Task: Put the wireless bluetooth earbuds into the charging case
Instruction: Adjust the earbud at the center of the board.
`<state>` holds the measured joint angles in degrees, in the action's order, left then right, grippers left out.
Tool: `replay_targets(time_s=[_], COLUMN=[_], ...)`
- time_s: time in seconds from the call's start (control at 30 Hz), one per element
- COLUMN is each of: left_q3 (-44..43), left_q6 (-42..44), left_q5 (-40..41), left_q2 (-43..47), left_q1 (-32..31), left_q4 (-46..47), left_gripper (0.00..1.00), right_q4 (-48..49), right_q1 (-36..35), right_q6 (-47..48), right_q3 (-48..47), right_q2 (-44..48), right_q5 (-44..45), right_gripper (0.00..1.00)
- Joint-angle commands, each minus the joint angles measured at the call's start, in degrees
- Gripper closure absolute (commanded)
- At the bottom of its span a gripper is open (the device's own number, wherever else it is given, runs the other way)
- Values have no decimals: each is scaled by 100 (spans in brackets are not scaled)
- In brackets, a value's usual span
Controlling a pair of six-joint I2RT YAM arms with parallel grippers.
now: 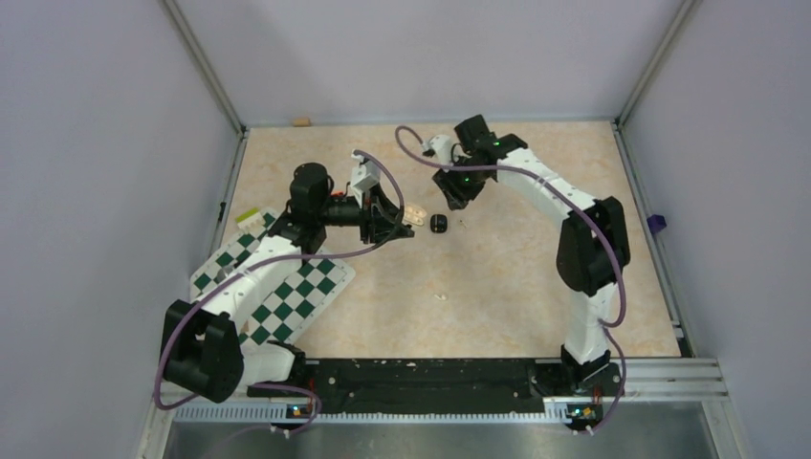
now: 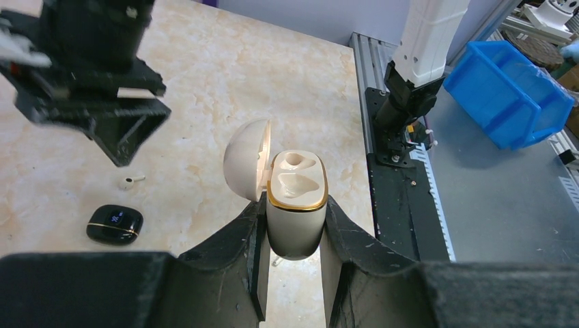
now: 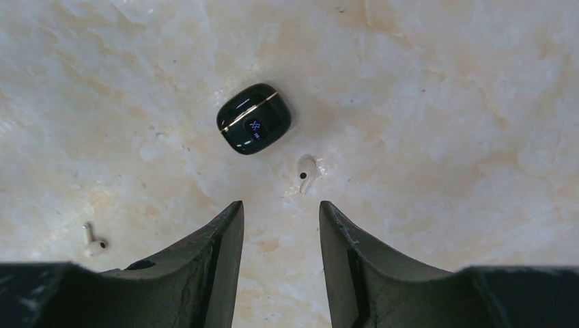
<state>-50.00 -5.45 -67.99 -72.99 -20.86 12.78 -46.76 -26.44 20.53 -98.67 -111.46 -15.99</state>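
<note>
My left gripper (image 2: 293,208) is shut on the charging case (image 2: 295,212), a cream-white box with a gold rim, held upright off the table. Its lid (image 2: 247,158) is swung open and both wells are empty. In the top view that gripper (image 1: 406,218) is at mid-table. The earbuds I can see are small, white and stemmed. One earbud (image 3: 307,173) lies just beyond my right gripper (image 3: 280,205), which hangs open over the table with nothing between its fingers. A second earbud (image 3: 94,244) lies to its left. The left wrist view shows one earbud (image 2: 130,181) below the right gripper (image 2: 123,154).
A closed glossy black case (image 3: 253,117) with a lit display lies on the marble top, also seen as the black case (image 1: 438,223) between the arms. A green chequered mat (image 1: 287,287) lies under the left arm. A blue bin (image 2: 509,92) stands off the table.
</note>
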Motion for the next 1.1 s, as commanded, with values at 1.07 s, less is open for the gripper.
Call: replay_targets(time_s=[1.07], left_q3=[-10], left_q6=[-382], left_q5=[-540], left_q2=[320], left_q1=[241], left_q4=[643], left_gripper=[100], right_q4=[-1345], right_q1=[-1180], right_q6=[1472], right_q3=[-1476], right_q2=[-2243], right_q5=[2773], right_gripper=[54])
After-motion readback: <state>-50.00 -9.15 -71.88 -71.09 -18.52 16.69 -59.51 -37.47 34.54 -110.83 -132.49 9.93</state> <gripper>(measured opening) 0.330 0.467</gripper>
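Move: The right hand, open and empty, hangs roughly 11 cm above the loose earbud, which lies about 1 cm ahead and 1 cm to its right. The black case sits some 5 cm to the left of that earbud, level with it. The second earbud lies about 17 cm back from the hand and 4 cm to its left. From the left hand, the loose earbud is about 14 cm ahead, 11 cm to the right and 24 cm below. Down to the loose earbud beside the black case goes the right hand, sinking about 10 cm with its fingers still open; on the way it rolls some 35 degrees from slanting left to pointing nearly straight down, and turns slightly counter-clockwise. It slows just over the table, tips astride the earbud without closing. The left hand keeps its grip on the open white case and rises about 2 cm. ##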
